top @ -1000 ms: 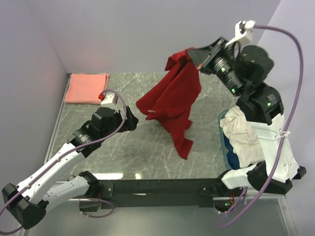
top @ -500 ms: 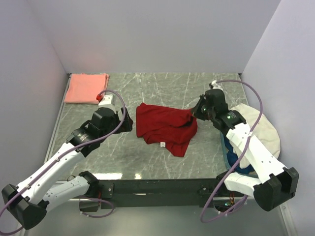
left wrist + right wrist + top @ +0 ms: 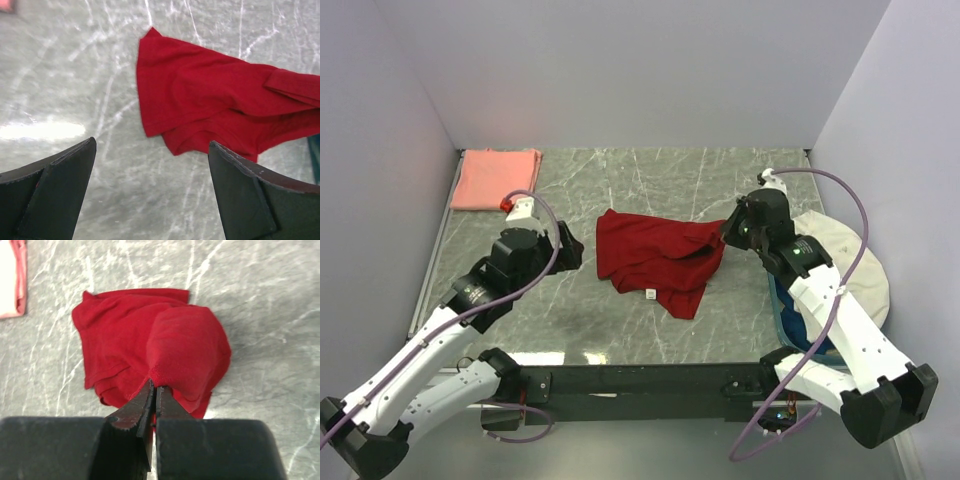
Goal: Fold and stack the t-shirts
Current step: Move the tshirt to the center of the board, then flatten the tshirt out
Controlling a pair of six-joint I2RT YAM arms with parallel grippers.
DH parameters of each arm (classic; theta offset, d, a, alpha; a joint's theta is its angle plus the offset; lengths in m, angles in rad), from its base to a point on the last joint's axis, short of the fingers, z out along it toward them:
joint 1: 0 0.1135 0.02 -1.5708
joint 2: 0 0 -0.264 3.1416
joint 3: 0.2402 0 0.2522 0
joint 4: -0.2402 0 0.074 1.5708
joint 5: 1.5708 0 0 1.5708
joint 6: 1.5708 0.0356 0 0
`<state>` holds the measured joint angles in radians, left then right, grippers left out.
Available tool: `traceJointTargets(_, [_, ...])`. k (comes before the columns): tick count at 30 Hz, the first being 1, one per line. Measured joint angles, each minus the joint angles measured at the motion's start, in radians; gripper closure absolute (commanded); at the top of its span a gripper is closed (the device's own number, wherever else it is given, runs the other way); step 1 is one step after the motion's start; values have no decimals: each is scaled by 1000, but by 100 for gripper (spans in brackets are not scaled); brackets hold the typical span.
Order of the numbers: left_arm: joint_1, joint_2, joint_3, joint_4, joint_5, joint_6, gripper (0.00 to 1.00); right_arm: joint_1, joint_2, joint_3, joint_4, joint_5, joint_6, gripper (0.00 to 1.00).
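Note:
The deep red t-shirt (image 3: 655, 255) lies crumpled on the marble table's middle; it also shows in the left wrist view (image 3: 215, 100) and the right wrist view (image 3: 145, 345). My right gripper (image 3: 728, 232) is shut on the shirt's right edge, its jaws pinched on a raised fold (image 3: 156, 382). My left gripper (image 3: 570, 252) is open and empty, just left of the shirt, with bare table between its fingers (image 3: 150, 190). The salmon-pink t-shirt (image 3: 496, 179) lies folded at the far left corner, also in the right wrist view (image 3: 11, 280).
A blue basket (image 3: 783, 310) with cream cloth (image 3: 855, 262) stands at the right edge, under my right arm. Grey walls close the table at the back and sides. A black rail (image 3: 640, 380) runs along the near edge.
My right gripper has lowered the red shirt from high in the air onto the table, still holding it. My left gripper has drawn back slightly to the left.

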<state>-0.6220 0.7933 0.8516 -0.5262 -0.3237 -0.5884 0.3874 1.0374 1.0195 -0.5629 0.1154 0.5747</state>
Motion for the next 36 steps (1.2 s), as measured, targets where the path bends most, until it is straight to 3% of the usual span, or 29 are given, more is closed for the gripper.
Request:
traceJointTargets(11, [0, 73, -225, 175, 89, -157, 6, -45, 23, -57, -27, 76, 18, 97])
traceJointTargets(18, [11, 317, -225, 329, 86, -196, 29, -57, 66, -54, -28, 79, 13, 98])
traceJointTargets(29, [28, 610, -200, 483, 136, -244, 30, -71, 42, -49, -21, 30, -12, 98])
traceJointTargets(36, [28, 756, -108, 530, 152, -211, 39, -87, 30, -49, -11, 0, -31, 98])
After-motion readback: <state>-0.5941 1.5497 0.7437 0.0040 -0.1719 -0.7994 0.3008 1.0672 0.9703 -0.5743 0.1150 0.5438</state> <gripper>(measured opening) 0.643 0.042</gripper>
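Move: Ahead and to the left hand's right lies the spread red t-shirt, its middle about 10 cm forward, 17 cm right and 22 cm below; its near left corner is only some 7 cm forward and 8 cm right. The folded coral shirt sits about 31 cm ahead and 18 cm left. From the right hand, already gripping the t-shirt's raised right end, its middle is about 6 cm ahead, 8 cm left and 19 cm down; the laundry bin is level with this hand, 27 cm right. Dropping about 19 cm onto the red t-shirt's near left corner, the left hand also works some 8 cm right and, after the start, 7 cm forward, tipping its fingers about 20 degrees further down and narrowing them from wide open to roughly two thirds around that corner. The right hand keeps its pinch on the other end, easing down 5 cm and right 3 cm, then rising slightly. ##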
